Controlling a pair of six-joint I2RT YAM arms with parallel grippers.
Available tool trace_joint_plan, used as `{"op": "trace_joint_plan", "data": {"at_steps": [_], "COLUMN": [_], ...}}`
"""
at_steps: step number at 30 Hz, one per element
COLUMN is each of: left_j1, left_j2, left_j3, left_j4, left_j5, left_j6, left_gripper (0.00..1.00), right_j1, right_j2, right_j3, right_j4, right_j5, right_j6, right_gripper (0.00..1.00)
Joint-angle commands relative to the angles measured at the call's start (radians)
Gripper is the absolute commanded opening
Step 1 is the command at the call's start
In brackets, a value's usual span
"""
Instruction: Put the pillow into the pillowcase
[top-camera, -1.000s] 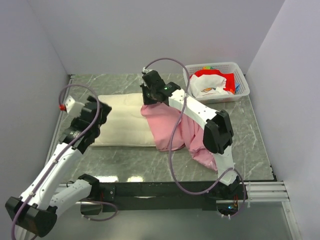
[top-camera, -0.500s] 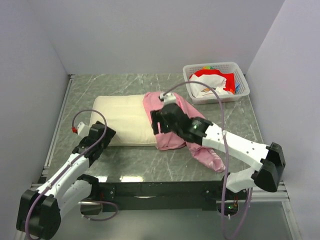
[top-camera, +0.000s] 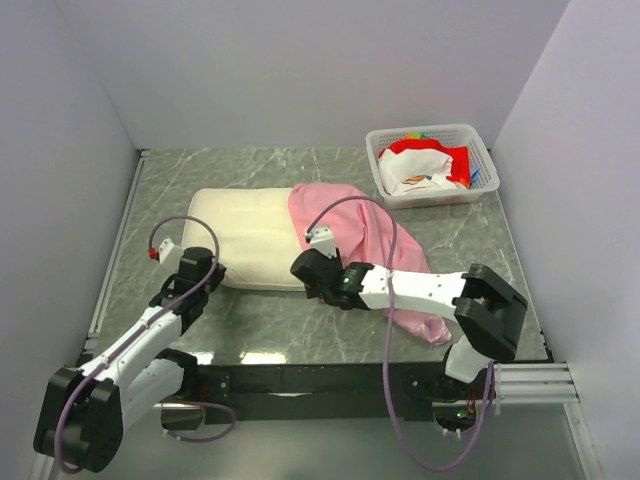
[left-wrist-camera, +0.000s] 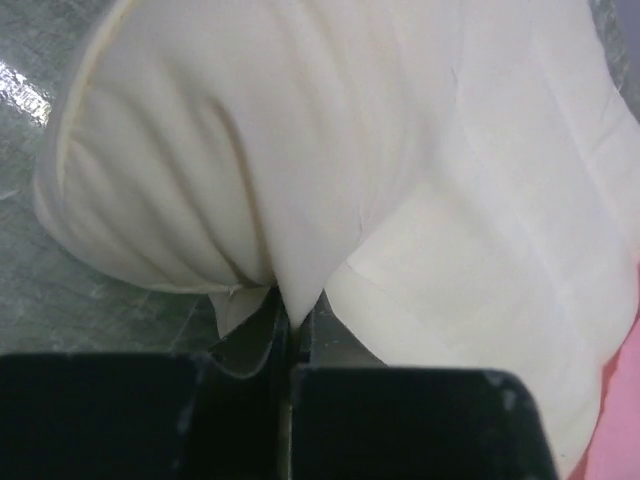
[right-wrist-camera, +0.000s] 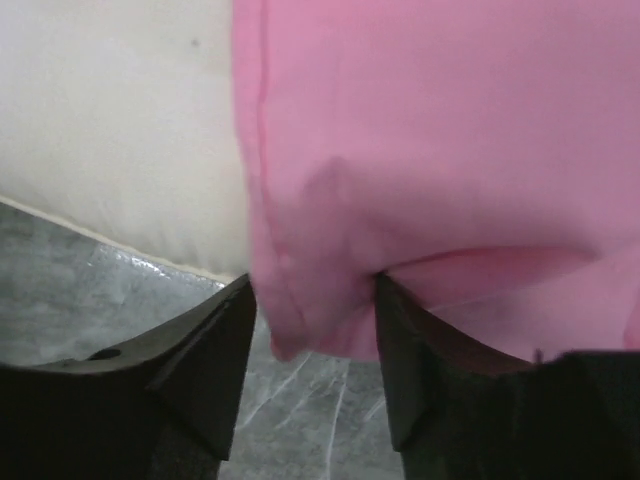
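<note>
The cream-white pillow (top-camera: 243, 235) lies flat on the left half of the table. The pink pillowcase (top-camera: 355, 228) is draped over its right end and trails off toward the near right. My left gripper (top-camera: 206, 273) sits at the pillow's near-left corner, and its jaws are shut on a pinched fold of the pillow (left-wrist-camera: 300, 150) cover. My right gripper (top-camera: 306, 272) is low at the near edge, open, with the hemmed corner of the pillowcase (right-wrist-camera: 420, 150) hanging between its fingers (right-wrist-camera: 205, 350). The pillow (right-wrist-camera: 110, 130) shows just left of that hem.
A white plastic basket (top-camera: 478, 150) with white and red clothes stands at the back right. The grey marble table (top-camera: 280, 325) is walled on three sides. The right arm's cable loops over the pillowcase.
The left gripper came down onto the pillow's near-left corner and shut on it. The right arm swung from the far side to the near edge, let go and now straddles the pillowcase's corner.
</note>
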Motion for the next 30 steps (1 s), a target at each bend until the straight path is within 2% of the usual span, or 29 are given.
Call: {"op": "trace_joint_plan", "data": {"at_steps": [1, 3, 5, 7, 8, 11, 15, 19, 23, 26, 30], "left_j1": [-0.009, -0.036, -0.072, -0.101, -0.147, -0.271, -0.391, -0.487, -0.576, -0.668, -0.765], "left_j2": [-0.041, -0.081, -0.107, -0.125, -0.133, -0.161, -0.193, -0.249, -0.233, -0.193, -0.148], "left_j3": [-0.018, -0.021, -0.011, 0.02, 0.034, 0.126, 0.265, 0.393, 0.546, 0.606, 0.632], "left_j4": [0.032, 0.018, -0.005, -0.039, -0.051, -0.094, -0.195, -0.281, -0.367, -0.409, -0.429], "left_j5": [-0.012, -0.024, -0.044, -0.059, -0.072, -0.144, -0.233, -0.288, -0.335, -0.426, -0.535], "left_j6": [0.036, 0.033, 0.013, -0.01, -0.022, -0.065, -0.101, -0.098, -0.081, -0.079, -0.088], "left_gripper": [0.01, 0.01, 0.01, 0.01, 0.01, 0.01, 0.01, 0.01, 0.01, 0.01, 0.01], "right_j1": [0.003, 0.004, 0.039, 0.107, 0.127, 0.197, 0.211, 0.166, 0.138, 0.084, -0.049], "right_j2": [-0.119, -0.175, -0.195, -0.169, -0.149, -0.068, -0.043, -0.19, -0.284, -0.307, -0.246], "right_j3": [-0.032, -0.011, 0.068, 0.147, 0.244, 0.395, 0.472, 0.524, 0.668, 0.776, 0.879], "right_j4": [0.005, -0.018, -0.076, -0.137, -0.164, -0.217, -0.257, -0.291, -0.346, -0.372, -0.395], "right_j5": [0.116, 0.09, 0.07, 0.073, 0.064, 0.006, 0.021, 0.023, 0.043, -0.009, -0.192], "right_j6": [0.054, 0.042, 0.025, -0.009, -0.017, -0.04, -0.043, -0.078, -0.127, -0.161, -0.172], "right_gripper": [0.28, 0.07, 0.0, 0.0, 0.0, 0.0, 0.0, 0.0, 0.0, 0.0, 0.0]}}
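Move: The left fingers, already shut, hold the pillow's near left corner; the pillowcase's mouth lies about 16 cm to that hand's right and 6 cm ahead, with the pillow's middle some 7 cm ahead and 9 cm right. The right hand's still-open fingers straddle the mouth's near corner, a centimetre or so ahead and barely below; from this hand the pillow's middle is about 10 cm ahead and 12 cm left, the pillowcase's loose tail 22 cm right and 7 cm back. The right fingers close on the near corner of the pillowcase's mouth and haul the cloth up about 30 cm, first swinging some 9 cm left and 5 cm back, then drawing right again as the fingers tip upward. Keeping its pinch on the pillow corner, the left hand starts gently, then rises about 24 cm while shifting 11 cm right and 5 cm back, its fingertips tipping up some 20 degrees. ##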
